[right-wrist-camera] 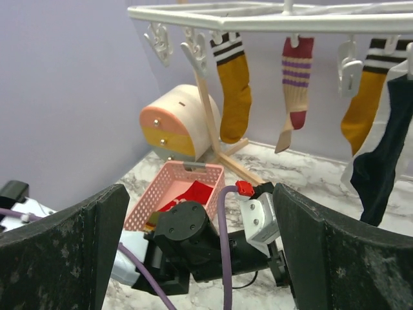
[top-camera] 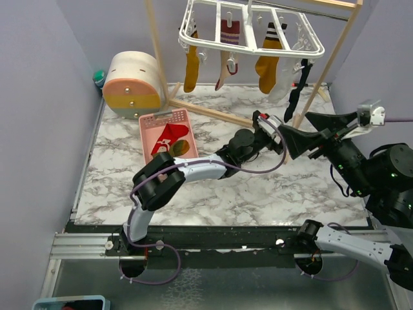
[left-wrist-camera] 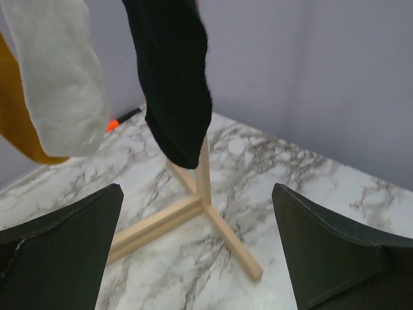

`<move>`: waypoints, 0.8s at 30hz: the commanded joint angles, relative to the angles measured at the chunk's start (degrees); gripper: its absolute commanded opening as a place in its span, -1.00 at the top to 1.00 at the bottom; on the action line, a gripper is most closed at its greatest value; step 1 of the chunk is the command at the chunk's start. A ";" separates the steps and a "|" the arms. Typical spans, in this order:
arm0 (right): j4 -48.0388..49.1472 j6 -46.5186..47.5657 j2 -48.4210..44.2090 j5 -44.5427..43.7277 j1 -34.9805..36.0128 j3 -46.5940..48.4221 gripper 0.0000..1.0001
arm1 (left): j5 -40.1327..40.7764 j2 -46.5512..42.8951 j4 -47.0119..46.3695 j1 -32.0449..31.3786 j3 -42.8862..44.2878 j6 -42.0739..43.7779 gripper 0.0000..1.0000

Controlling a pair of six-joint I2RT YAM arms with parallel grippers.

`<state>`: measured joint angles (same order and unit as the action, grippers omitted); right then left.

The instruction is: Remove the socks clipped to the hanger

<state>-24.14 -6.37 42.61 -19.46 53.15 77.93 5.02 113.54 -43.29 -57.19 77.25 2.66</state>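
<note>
The white hanger (top-camera: 251, 29) hangs from a wooden rack at the back. Clipped to it are two mustard socks (top-camera: 191, 64) (top-camera: 268, 61), a red striped sock (top-camera: 227, 48), a white sock (top-camera: 282, 87) and a black sock (top-camera: 298, 87). My left gripper (top-camera: 279, 125) is open, well above the table, just below and short of the black sock's toe (left-wrist-camera: 174, 97). Nothing lies between its fingers (left-wrist-camera: 64, 245). My right gripper (top-camera: 321, 132) is open and empty higher up, pointing left at the left wrist (right-wrist-camera: 258, 216). The hanger (right-wrist-camera: 271, 19) spans the top of the right wrist view.
A pink basket (top-camera: 155, 126) with a red sock (top-camera: 169, 137) inside stands left of centre. Behind it is a round wooden drawer chest (top-camera: 132, 84). The rack's wooden foot (left-wrist-camera: 213, 219) lies on the marble straight ahead of the left gripper. Purple walls close in on both sides.
</note>
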 commanded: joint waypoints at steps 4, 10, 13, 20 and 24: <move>-5.63 0.25 -2.74 -4.41 0.20 1.20 -1.00 | 2.86 11.03 -12.28 -0.20 12.62 -0.28 -0.98; -8.34 -0.56 -3.65 -4.61 0.20 2.18 -1.00 | 4.72 20.21 -13.68 -0.20 23.50 0.21 -0.98; -9.74 -0.87 -3.95 -5.02 0.19 2.93 -1.00 | 3.21 24.52 -13.76 -0.20 29.43 0.07 -0.98; -12.21 -2.11 -4.51 -5.07 0.20 3.94 -1.00 | 8.33 31.48 -13.57 -0.12 39.91 2.17 -0.98; -12.77 -2.53 -4.37 -4.91 0.20 3.72 -1.00 | 11.71 34.66 -13.57 0.04 45.39 4.61 -0.59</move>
<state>-33.76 -8.08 38.41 -23.33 53.15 80.73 11.33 144.84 -54.87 -57.39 116.64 4.25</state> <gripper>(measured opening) 0.998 0.957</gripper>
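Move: The black sock hangs from the rack in front of the left hand, its middle about 10 cm ahead, 10 cm right and some 11 cm above. The white sock hangs roughly 5 cm to its left and 5 cm farther out, the yellow striped sock 9 cm left and 9 cm farther out. From the right hand, the black sock is about 25 cm ahead, 6 cm right and 10 cm lower. The open left hand reaches forward-right about 11 cm to the black sock's foot, fingertips tipping up some 20 degrees. ##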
